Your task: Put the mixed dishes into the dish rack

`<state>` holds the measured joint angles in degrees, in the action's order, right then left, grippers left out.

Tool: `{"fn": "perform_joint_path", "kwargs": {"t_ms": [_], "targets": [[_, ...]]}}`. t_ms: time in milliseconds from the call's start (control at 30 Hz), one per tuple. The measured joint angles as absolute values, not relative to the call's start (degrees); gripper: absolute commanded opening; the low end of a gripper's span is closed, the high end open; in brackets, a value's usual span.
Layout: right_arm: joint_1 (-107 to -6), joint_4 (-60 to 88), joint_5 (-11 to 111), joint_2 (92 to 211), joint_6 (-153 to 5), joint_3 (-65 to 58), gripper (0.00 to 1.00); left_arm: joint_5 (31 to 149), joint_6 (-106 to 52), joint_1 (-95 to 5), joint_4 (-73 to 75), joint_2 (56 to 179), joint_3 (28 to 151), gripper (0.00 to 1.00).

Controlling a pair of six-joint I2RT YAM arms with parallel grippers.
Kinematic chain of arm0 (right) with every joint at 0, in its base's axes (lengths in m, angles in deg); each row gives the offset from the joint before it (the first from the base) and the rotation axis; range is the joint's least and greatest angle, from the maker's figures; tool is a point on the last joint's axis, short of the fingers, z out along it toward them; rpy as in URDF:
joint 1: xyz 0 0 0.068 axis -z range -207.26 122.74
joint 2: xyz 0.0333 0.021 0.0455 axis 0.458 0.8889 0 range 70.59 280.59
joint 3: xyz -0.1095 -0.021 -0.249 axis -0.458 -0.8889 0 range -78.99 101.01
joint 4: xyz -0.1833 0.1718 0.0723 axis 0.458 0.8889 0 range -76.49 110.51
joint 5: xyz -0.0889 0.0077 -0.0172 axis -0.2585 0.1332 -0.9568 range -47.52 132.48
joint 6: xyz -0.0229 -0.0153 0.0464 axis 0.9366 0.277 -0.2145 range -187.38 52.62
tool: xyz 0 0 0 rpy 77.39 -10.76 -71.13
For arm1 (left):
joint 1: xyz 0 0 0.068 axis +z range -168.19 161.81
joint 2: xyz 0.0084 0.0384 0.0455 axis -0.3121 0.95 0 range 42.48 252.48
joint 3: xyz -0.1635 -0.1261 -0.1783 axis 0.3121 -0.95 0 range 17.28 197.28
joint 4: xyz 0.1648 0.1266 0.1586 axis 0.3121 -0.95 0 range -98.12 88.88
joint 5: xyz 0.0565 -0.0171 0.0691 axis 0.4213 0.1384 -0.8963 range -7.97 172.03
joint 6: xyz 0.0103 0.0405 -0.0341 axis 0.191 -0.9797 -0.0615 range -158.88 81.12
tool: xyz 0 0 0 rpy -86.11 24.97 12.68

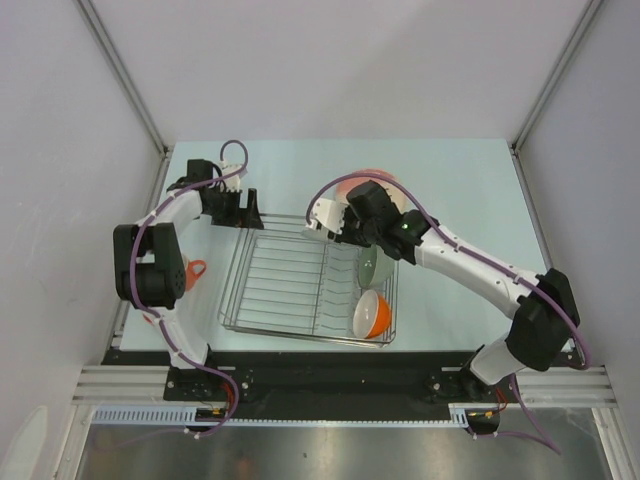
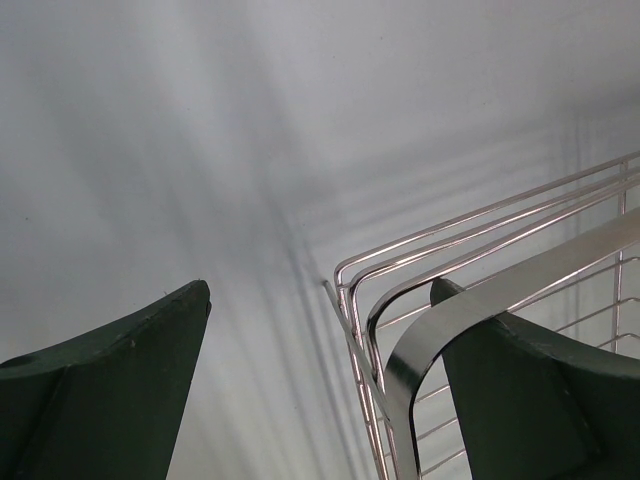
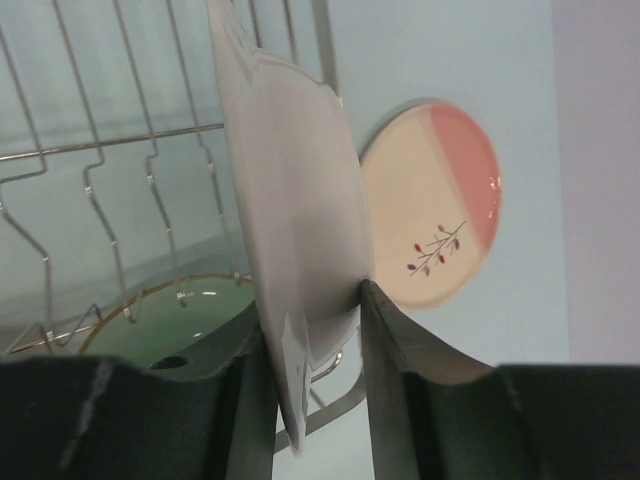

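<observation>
The white shallow bowl stands on edge near the middle of the far side of the dish rack. My right gripper has a finger touching each side of its rim. In the rack's right side lie the sage green bowl and the orange-outside bowl. The pink-and-cream plate lies flat on the table beyond the rack, partly hidden by my right arm in the top view. My left gripper stands open and empty at the rack's far left corner. The orange mug peeks out from behind my left arm.
The rack's upright tines rise close beside the white bowl. White booth walls close in the table on the left, back and right. My left arm's elbow hangs over the table's left edge, next to the mug.
</observation>
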<state>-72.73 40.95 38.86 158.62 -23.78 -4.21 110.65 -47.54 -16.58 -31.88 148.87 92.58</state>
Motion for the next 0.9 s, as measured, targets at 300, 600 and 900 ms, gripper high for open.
{"fn": "perform_joint_path", "kwargs": {"t_ms": [300,600,900], "targets": [[-72.56,44.36,42.05,156.48,-29.53,-7.9,1.0,110.63,-47.56,-16.58,-31.9,148.46,92.58,0.97],[-71.12,46.72,43.23,155.52,-31.19,-10.09,1.0,110.67,-47.98,-16.58,-32.36,148.43,92.58,0.97],[-63.88,53.19,44.83,143.1,-34.65,-11.42,1.0,110.6,-47.96,-16.69,-32.8,148.17,92.58,0.97]]}}
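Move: The right hand still holds the white plate over the far part of the dish rack; the plate's middle is about 4 cm ahead of that hand, 5 cm left and 8 cm below. The green bowl is roughly 4 cm back, 5 cm right and 12 cm down; the pink-and-cream plate is 17 cm ahead, 5 cm right and 21 cm below. From the left hand, the white plate lies some 21 cm right and 3 cm back, about 3 cm higher. Right hand opens off the white plate, dipping back about 5 cm, then swings 8 cm right and up. ##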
